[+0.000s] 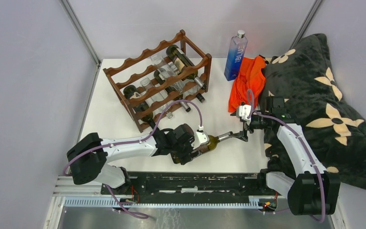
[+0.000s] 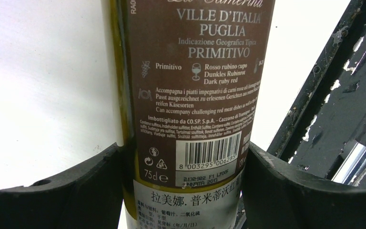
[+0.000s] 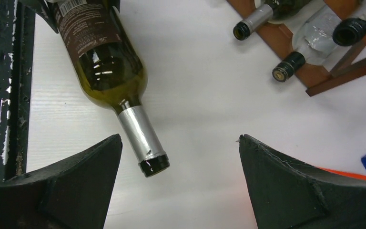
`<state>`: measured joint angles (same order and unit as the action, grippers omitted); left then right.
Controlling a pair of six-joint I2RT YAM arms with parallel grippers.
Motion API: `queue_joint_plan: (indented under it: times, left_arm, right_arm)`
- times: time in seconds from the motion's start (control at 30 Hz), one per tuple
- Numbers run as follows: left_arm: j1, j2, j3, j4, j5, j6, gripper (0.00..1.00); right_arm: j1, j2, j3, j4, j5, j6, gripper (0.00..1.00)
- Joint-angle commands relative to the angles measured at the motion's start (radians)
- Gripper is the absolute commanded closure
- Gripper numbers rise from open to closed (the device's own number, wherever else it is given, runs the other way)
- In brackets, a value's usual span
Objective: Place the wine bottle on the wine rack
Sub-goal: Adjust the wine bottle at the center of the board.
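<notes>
The wine bottle lies low near the table's front edge, neck pointing right. Its brown back label fills the left wrist view. My left gripper is shut on the bottle's body, a finger pressed against each side. My right gripper stands wide open at the neck end. The silver-foiled neck tip sits beyond its fingertips, close to the left one and touching neither. The reddish-brown wine rack stands at the back left and holds several bottles.
A tall blue water bottle stands at the back right, beside an orange cloth. A black blanket with cream flowers covers the right side. The black base rail runs along the near edge.
</notes>
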<state>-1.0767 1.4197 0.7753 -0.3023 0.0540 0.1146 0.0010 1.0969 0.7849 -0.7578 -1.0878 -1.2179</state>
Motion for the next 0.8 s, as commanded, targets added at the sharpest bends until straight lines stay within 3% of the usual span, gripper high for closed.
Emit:
queue_joint_plan:
  times: [0.0,0.27,0.5,0.77]
  left_arm:
    - [-0.002,-0.016,0.07,0.071,0.002,0.063,0.98]
    - [-0.003,0.009,0.112,0.031,0.001,0.092,0.98]
    - [-0.008,0.007,0.122,0.014,-0.011,0.108,0.98]
    - [-0.011,0.015,0.134,0.003,-0.011,0.115,0.98]
  right_arm:
    - [0.073,0.019,0.004,0.057,0.022,0.034,0.02]
    - [0.246,0.114,0.004,-0.013,0.167,-0.07,0.03]
    - [0.293,0.184,-0.006,-0.009,0.272,-0.085,0.19]
    - [0.352,0.215,-0.011,0.02,0.308,-0.056,0.47]
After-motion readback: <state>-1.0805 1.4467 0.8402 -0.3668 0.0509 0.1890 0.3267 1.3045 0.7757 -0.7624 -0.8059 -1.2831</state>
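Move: The wine bottle's neck lies below the empty right hand, about 9 cm down, 4 cm back and 4 cm to its left. The bottle's body is some 15 cm left of this hand and 8 cm back. The orange cloth lies about 19 cm ahead and 5 cm right; the wine rack stands roughly 22 cm ahead and 36 cm left. From the left hand, which already grips the body, the neck is some 17 cm right and 9 cm ahead. Right hand sinks about 8 cm, drifting left and back, tilting downward and half-closing its fingers around the bottle's neck. ##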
